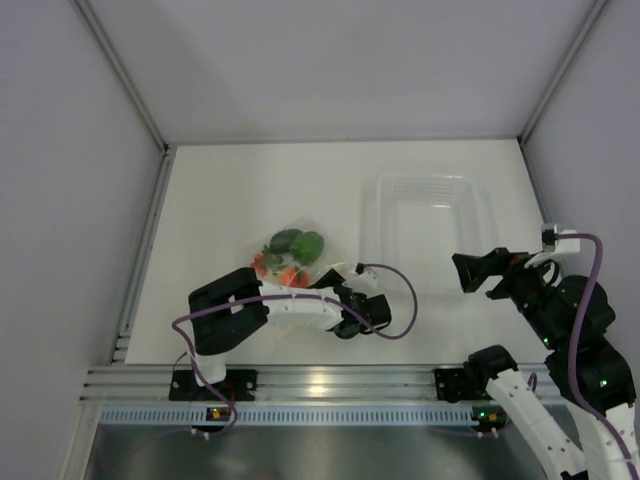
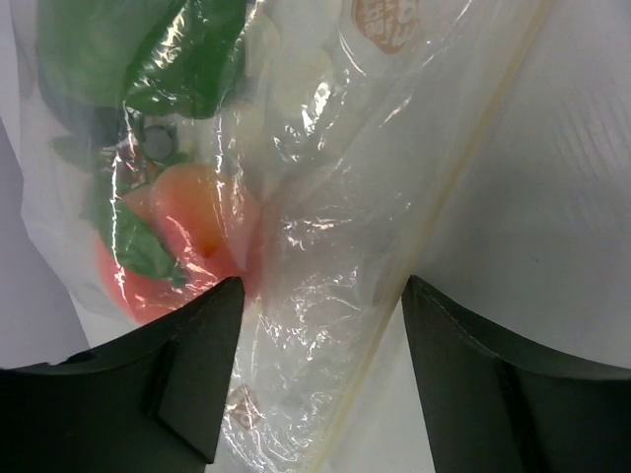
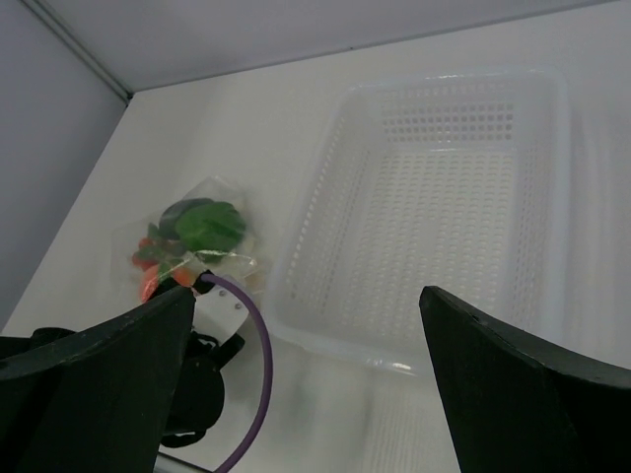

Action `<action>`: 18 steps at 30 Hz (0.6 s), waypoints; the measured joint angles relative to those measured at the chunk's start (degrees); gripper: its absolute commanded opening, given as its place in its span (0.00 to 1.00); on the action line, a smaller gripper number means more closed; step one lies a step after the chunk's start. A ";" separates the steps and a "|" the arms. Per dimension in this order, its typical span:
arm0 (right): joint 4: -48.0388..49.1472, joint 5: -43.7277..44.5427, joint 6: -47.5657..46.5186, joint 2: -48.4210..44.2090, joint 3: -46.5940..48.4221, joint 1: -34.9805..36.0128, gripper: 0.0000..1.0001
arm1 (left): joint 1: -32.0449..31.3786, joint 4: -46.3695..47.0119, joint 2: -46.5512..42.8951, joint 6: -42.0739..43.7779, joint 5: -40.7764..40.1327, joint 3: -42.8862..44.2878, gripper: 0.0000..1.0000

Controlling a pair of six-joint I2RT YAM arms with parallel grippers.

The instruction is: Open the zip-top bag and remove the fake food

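The zip-top bag (image 1: 290, 256) lies shut on the table, left of centre, with the fake food inside: a bright green pepper (image 1: 308, 243), a dark avocado (image 1: 283, 240), an orange peach (image 1: 296, 275) and red tomatoes (image 1: 262, 265). My left gripper (image 1: 322, 274) is open at the bag's near right end. In the left wrist view the bag's wrinkled zip end (image 2: 325, 296) lies between the spread jaws of that gripper (image 2: 320, 291), with the peach (image 2: 187, 212) and green pieces (image 2: 177, 59) beyond. My right gripper (image 1: 466, 272) is open and empty, raised over the tray's near right side.
A rigid clear perforated tray (image 1: 425, 185) stands right of the bag; it also shows in the right wrist view (image 3: 325, 217). The left arm's purple cable (image 1: 405, 300) loops between bag and tray. Grey walls enclose the table on three sides.
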 measured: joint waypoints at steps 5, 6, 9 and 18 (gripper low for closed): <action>0.02 -0.24 0.00 0.00 0.09 0.00 0.99 | 1.27 1.92 1.33 1.88 1.97 0.11 0.29; 0.02 -0.26 0.00 0.00 0.26 0.00 0.99 | 1.31 2.58 2.05 2.43 2.86 0.13 0.21; 0.20 -0.39 -0.02 0.00 0.59 0.00 0.99 | 1.46 3.06 2.99 3.02 3.02 0.07 0.01; 0.24 -0.44 -0.24 -0.02 0.61 0.00 0.99 | 3.15 3.61 -1.88 2.10 7.69 -2.80 0.00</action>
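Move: The zip edge of the zip-top bag lies just under the left gripper, between its open fingertips: about 2 cm down, straight below. Inside the bag, the tomato is about 8 cm to the left and 2 cm ahead. The green pepper is some 8 cm ahead and 6 cm left, and the avocado roughly 9 cm ahead and 12 cm left, all about level with the bag edge. From the right hand the bag edge is some 26 cm left, 5 cm ahead and 30 cm down. Lower the left gripper about 2 cm onto the bag's zip edge, shutting its fingers from about three-quarters open as you go down, so that the tips pinch the film. Then, with the fingers kept shut on it, ease up slightly and draw back by under 1 cm, tipping the fingers a few degrees further down. ##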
